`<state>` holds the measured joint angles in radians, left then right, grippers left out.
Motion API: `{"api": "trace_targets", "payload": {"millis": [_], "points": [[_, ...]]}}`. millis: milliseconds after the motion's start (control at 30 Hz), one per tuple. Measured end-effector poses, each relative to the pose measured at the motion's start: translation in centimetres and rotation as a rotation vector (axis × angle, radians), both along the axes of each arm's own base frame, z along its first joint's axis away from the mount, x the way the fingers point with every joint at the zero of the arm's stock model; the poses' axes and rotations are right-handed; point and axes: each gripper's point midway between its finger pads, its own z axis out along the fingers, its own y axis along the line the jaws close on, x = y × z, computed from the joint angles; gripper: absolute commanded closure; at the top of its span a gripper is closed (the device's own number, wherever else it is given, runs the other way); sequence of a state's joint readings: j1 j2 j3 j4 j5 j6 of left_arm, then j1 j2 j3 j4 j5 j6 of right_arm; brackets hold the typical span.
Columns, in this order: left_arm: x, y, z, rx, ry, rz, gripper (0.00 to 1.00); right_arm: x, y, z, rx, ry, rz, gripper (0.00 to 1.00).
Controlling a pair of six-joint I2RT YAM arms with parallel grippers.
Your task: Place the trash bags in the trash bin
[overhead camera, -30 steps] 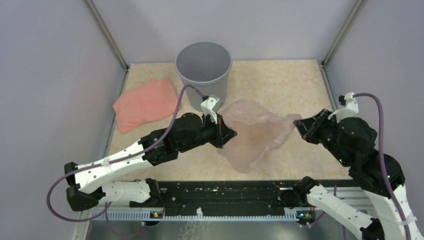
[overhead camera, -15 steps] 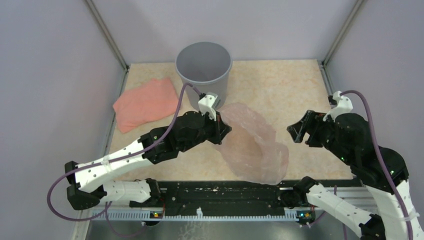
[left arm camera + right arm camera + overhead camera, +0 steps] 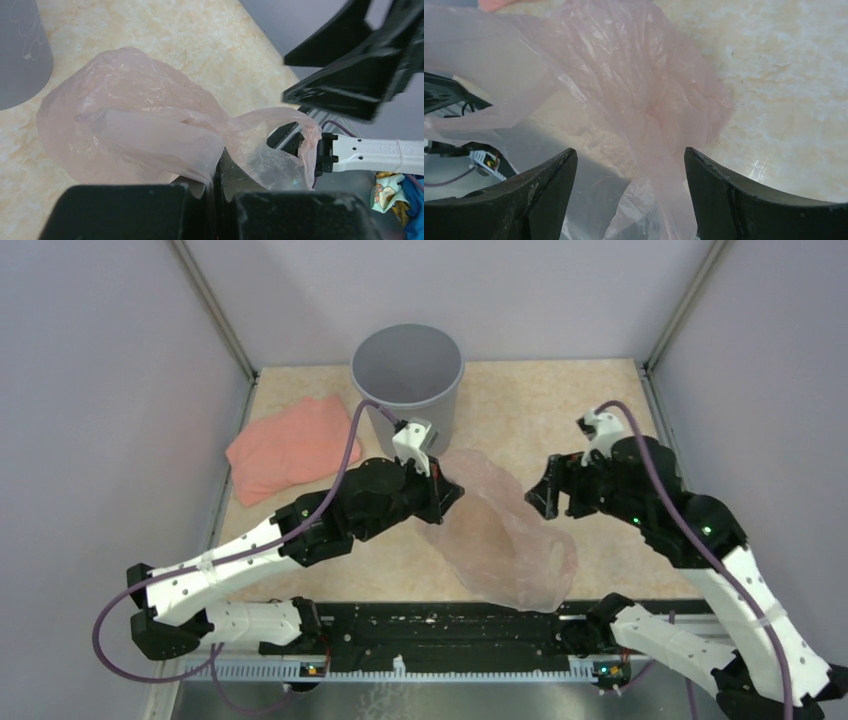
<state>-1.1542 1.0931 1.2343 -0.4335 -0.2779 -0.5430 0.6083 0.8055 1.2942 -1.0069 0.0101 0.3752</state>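
Note:
The pale-pink translucent trash bag [image 3: 505, 535] hangs from my left gripper [image 3: 450, 492], which is shut on its upper edge. The bag droops towards the table's near edge. In the left wrist view the bag [image 3: 145, 125] spreads out ahead of the closed jaws. My right gripper [image 3: 548, 498] is open and empty, just right of the bag. In the right wrist view the bag [image 3: 644, 95] lies between and beyond the spread fingers [image 3: 724, 195]. The round grey trash bin [image 3: 407, 372] stands upright at the back, behind the left gripper, and shows at the left wrist view's top left corner [image 3: 20, 55].
A folded salmon-pink cloth [image 3: 290, 445] lies at the back left of the marbled table [image 3: 560, 410]. Grey walls and metal posts close in the sides. A black rail [image 3: 450, 625] runs along the near edge by the arm bases.
My right gripper let go of the bag's corner, opened, and moved left and away towards the bag. The bag collapsed and now hangs from the left gripper alone, which rose slightly.

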Motion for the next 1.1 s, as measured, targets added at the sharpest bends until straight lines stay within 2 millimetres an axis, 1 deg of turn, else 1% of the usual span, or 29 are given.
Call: {"api": "trace_targets", "payload": {"millis": [33,100,200,300,367,400,467,567,600,633,667,733,800,833,900,933,967,1000,1033,1067,1100], "points": [[0.0,0.0,0.1,-0.002,-0.001,0.000,1.00,0.4,0.8,-1.3,-0.016,0.024,0.029,0.21],[0.0,-0.1,0.4,-0.007,-0.003,0.000,1.00,0.9,2.1,-2.7,-0.040,0.045,0.074,0.20],[0.1,-0.2,0.6,-0.009,-0.004,0.000,1.00,1.0,5.3,-4.5,-0.098,0.048,0.183,0.19],[0.1,-0.3,0.8,-0.013,-0.005,0.000,1.00,0.6,8.7,-5.8,-0.172,0.015,0.287,0.24],[0.1,-0.2,1.1,-0.018,-0.008,0.000,1.00,0.8,10.1,-6.7,-0.212,0.008,0.309,0.27],[0.1,-0.2,1.3,-0.023,-0.010,0.000,1.00,1.2,10.4,-7.3,-0.234,0.004,0.304,0.31],[0.3,0.1,1.7,-0.018,-0.018,0.012,1.00,2.0,10.2,-8.3,-0.264,-0.004,0.275,0.48],[0.2,0.0,2.2,-0.026,-0.025,0.006,1.00,2.8,9.3,-9.0,-0.305,-0.026,0.221,0.94],[0.2,0.1,2.3,-0.027,-0.026,0.006,1.00,3.2,9.0,-8.8,-0.313,-0.035,0.195,1.00],[0.2,0.1,2.4,-0.027,-0.029,0.007,1.00,3.5,8.7,-8.6,-0.324,-0.048,0.175,1.00],[0.2,0.2,2.4,-0.025,-0.029,0.009,1.00,3.9,8.2,-8.1,-0.332,-0.062,0.144,1.00],[0.3,0.3,2.3,-0.019,-0.032,0.015,1.00,4.7,7.2,-6.0,-0.343,-0.101,0.073,1.00],[0.3,0.5,2.2,-0.010,-0.031,0.020,1.00,5.5,6.4,-1.8,-0.312,-0.168,0.000,1.00],[0.4,0.6,2.1,-0.008,-0.031,0.023,1.00,6.0,6.0,0.9,-0.274,-0.212,-0.042,1.00],[0.5,0.8,2.1,-0.005,-0.031,0.031,1.00,6.3,5.1,5.7,-0.196,-0.284,-0.111,1.00],[0.5,1.0,2.1,-0.007,-0.032,0.034,1.00,6.3,4.5,7.7,-0.157,-0.317,-0.141,1.00],[0.5,1.1,2.2,-0.008,-0.033,0.038,1.00,6.2,3.8,9.3,-0.123,-0.341,-0.171,1.00],[0.6,1.3,2.2,-0.007,-0.033,0.043,1.00,6.1,3.3,9.8,-0.112,-0.349,-0.190,1.00],[0.7,1.5,2.3,-0.009,-0.036,0.048,1.00,5.9,2.8,9.8,-0.111,-0.349,-0.202,1.00],[0.8,1.7,2.4,-0.012,-0.039,0.055,1.00,5.8,2.4,9.4,-0.109,-0.344,-0.214,1.00],[0.8,1.9,2.5,-0.014,-0.042,0.061,1.00,5.7,2.4,8.5,-0.122,-0.329,-0.217,0.97]]}}
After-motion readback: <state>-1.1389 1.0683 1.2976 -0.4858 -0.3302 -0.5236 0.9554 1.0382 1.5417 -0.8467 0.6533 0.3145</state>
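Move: The right gripper hangs open beside the trash bag; the bag's middle lies about 9 cm to its left, 2 cm ahead and roughly 12 cm below. The left gripper, pinching the bag's edge, is some 19 cm to the right hand's left, level in reach and about 2 cm higher. The trash bin stands around 28 cm ahead of the right hand, 27 cm left and 17 cm lower. From the left hand the bag's middle is about 9 cm right, 1 cm ahead and 14 cm below. Sweep the open right gripper about 10 cm left and 9 cm down, edging forward, into the slack side of the trash bag, then shut the fingers on the film. Lift it some 18 cm while drawing it back right, away from the left gripper, tipping the fingers up. Keep the left gripper's pinch, easing it up a couple of centimetres, then slightly left. ##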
